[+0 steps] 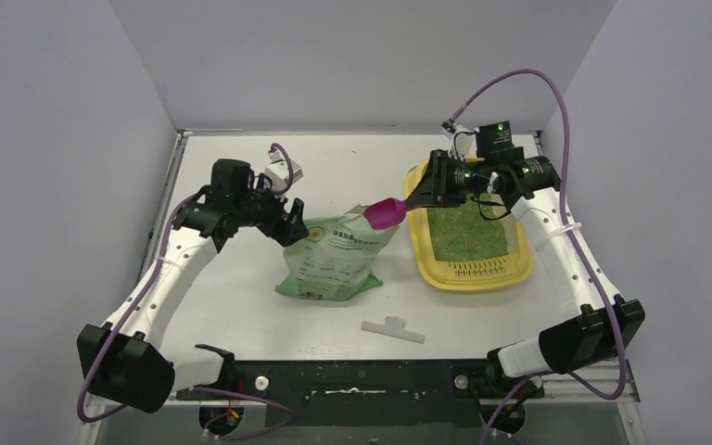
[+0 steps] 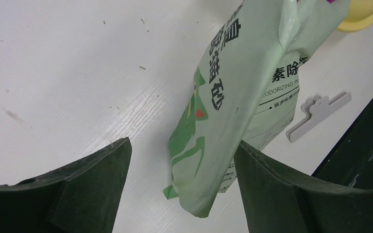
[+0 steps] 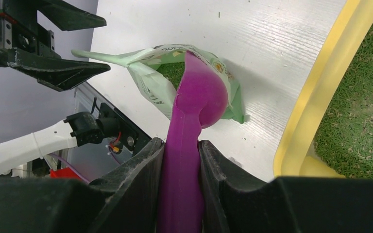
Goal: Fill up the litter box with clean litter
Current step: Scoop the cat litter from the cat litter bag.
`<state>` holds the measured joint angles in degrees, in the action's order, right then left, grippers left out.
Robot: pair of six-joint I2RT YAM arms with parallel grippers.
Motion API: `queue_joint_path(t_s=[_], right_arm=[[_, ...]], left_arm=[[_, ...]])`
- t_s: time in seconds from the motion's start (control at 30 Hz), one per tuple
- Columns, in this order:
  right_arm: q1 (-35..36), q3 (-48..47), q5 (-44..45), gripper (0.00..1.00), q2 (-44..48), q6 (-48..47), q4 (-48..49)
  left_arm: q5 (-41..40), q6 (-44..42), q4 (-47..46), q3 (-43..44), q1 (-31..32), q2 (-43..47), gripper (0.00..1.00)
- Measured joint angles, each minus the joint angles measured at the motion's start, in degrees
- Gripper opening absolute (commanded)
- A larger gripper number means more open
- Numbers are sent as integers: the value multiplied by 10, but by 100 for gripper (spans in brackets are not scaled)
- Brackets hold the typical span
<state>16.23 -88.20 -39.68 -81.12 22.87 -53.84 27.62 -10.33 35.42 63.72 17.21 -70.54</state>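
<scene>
The yellow litter box (image 1: 475, 281) lies at the right of the table, its floor covered with green clean litter (image 1: 468, 232). To its left stands a light-green printed bag (image 1: 334, 264) with its mouth open. My right gripper (image 1: 417, 197) is shut on the handle of a magenta scoop (image 1: 385, 213). In the right wrist view the scoop (image 3: 199, 97) has its bowl in the bag's mouth (image 3: 150, 82), where some litter (image 3: 172, 70) shows, and the box rim (image 3: 311, 97) lies to the right. My left gripper (image 1: 295, 222) stands open at the bag's upper left corner. The bag (image 2: 243, 82) hangs loose between its fingers (image 2: 102, 184).
A white plastic clip (image 1: 394, 327) lies on the table in front of the bag, near the black front rail (image 1: 352, 375). White walls close in the table at the left, back and right.
</scene>
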Motion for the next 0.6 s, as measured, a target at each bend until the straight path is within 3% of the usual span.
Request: queue_joint_path(t_s=[0.17, 0.33, 0.43, 0.6], right_arm=[[0, -15, -18, 0, -2, -18, -12], [14, -13, -33, 0, -6, -15, -12], [33, -13, -35, 0, -21, -11, -5], [45, -14, -35, 0, -55, -8, 0]], left_arm=[[20, -18, 11, 18, 0, -21, 73], [60, -33, 20, 29, 1, -44, 62], [80, -40, 29, 39, 7, -65, 51], [90, -61, 55, 49, 24, -81, 22]])
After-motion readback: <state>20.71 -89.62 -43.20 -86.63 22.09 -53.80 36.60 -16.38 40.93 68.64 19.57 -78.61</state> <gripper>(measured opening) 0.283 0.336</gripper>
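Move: The left hand's open fingers straddle the upper left corner of the litter bag: its fold lies about 3 cm to the right, 1 cm back and 2 cm below. The bag mouth is some 14 cm right of that hand, 2 cm ahead and 2 cm lower. From the right hand, which holds the scoop, the mouth is about 10 cm left, 2 cm ahead and 10 cm below; the litter box is roughly 14 cm right, 6 cm ahead and 27 cm below. Leftward goes the right hand, about 3 cm after a small lift and draw back, then dipping a couple of centimetres to put the still-gripped scoop's blade into the bag mouth. Meanwhile the left hand shifts some 3 cm right, slightly down and back, turning about 10 degrees clockwise as its fingers close more than halfway around the bag's corner fold. ##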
